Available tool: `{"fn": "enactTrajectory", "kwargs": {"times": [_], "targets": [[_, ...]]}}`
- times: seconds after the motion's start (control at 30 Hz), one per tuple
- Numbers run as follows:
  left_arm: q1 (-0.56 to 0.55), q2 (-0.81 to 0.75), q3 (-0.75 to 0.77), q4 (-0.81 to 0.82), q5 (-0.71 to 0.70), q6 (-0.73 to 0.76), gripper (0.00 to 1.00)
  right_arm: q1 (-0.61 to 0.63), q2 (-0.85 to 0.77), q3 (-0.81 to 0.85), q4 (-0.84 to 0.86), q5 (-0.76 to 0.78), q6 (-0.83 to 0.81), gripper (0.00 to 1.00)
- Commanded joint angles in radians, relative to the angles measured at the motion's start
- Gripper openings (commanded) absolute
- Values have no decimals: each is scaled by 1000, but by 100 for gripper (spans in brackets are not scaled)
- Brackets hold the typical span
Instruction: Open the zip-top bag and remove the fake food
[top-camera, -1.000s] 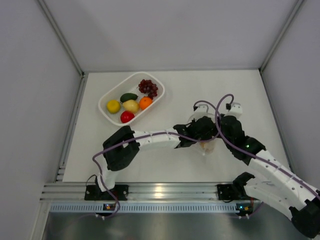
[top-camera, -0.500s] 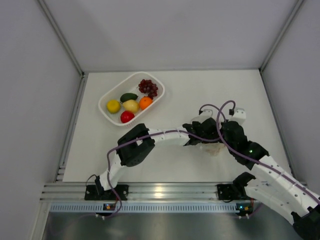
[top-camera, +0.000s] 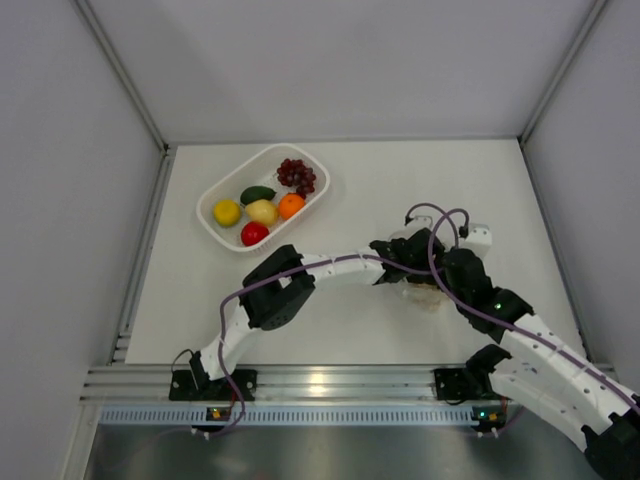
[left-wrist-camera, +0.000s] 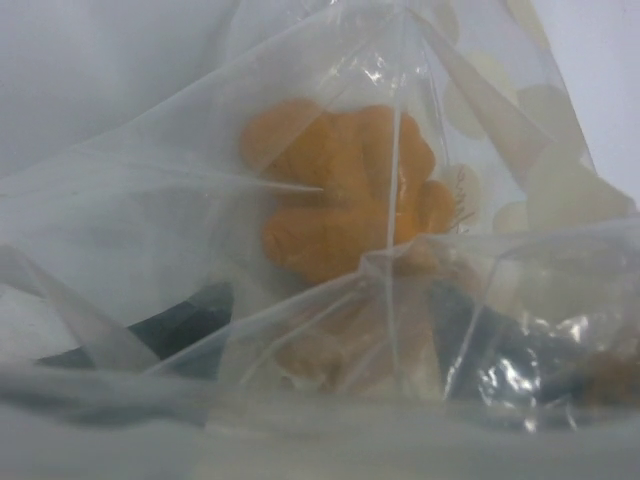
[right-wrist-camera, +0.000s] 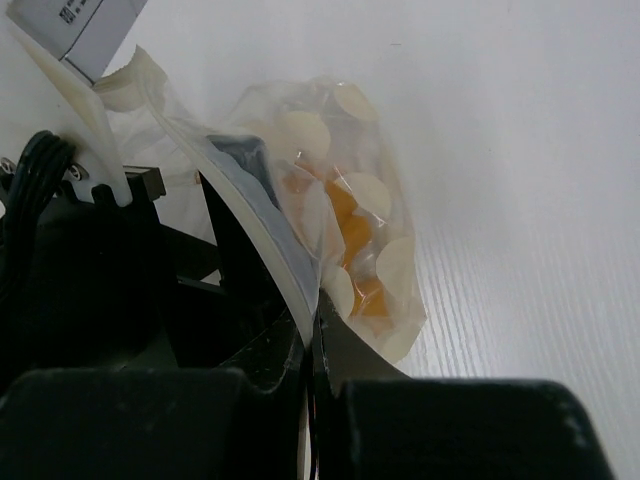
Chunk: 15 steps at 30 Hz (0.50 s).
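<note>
The zip-top bag (top-camera: 427, 297) lies crumpled on the table between my two grippers. It holds one small orange-yellow piece (left-wrist-camera: 340, 190), which also shows in the right wrist view (right-wrist-camera: 350, 228). My right gripper (right-wrist-camera: 312, 322) is shut on the bag's (right-wrist-camera: 395, 270) zip edge. My left gripper (left-wrist-camera: 335, 330) is pushed in among the bag's (left-wrist-camera: 150, 230) folds. Its dark fingers (left-wrist-camera: 190, 320) show dimly through the plastic, apart, on either side below the piece. The other fake food lies in the basket: apple (top-camera: 254, 233), orange (top-camera: 291, 205), lemon, pear, avocado (top-camera: 257, 194), grapes (top-camera: 296, 175).
The white perforated basket (top-camera: 207, 222) stands at the back left, well away from the bag. Grey walls close the table at left, back and right. Both arms meet over the bag right of centre.
The bag has come down from hanging under the grippers to lying on the table. The left arm has reached further right into it. The right gripper has moved slightly right and nearer.
</note>
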Motion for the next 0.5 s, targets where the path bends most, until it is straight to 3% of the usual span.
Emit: {"fn": "enactTrajectory", "kwargs": {"times": [0.0, 0.23, 0.47], "targets": [[-30, 81, 45, 55, 136, -52, 86, 9, -14, -25, 108, -166, 39, 0], [-32, 73, -6, 173, 283, -114, 72, -43, -6, -69, 125, -206, 33, 0], [-44, 59, -48, 214, 380, -138, 65, -127, -41, -72, 120, -250, 19, 0]]}}
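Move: Inside the bag, the last piece of fake food, an orange lumpy one, lies about 4 cm to the right of the left fingertips, roughly level with them fore and aft and some 3 cm lower. From the right hand it is around 9 cm below and perhaps 2 cm ahead, with hardly any sideways offset. The bag's zip rim is right at the right fingers, pinched between them. Working inside the bag, the left hand sweeps about 3 cm to the right, drawing back some 2 cm as it goes, while its wrist swings the fingers some 15 degrees to point more to the right and its wide-open fingers begin closing around the orange food. The right hand keeps its pinch on the zip rim and sinks about 3 cm, drifting slightly right. ##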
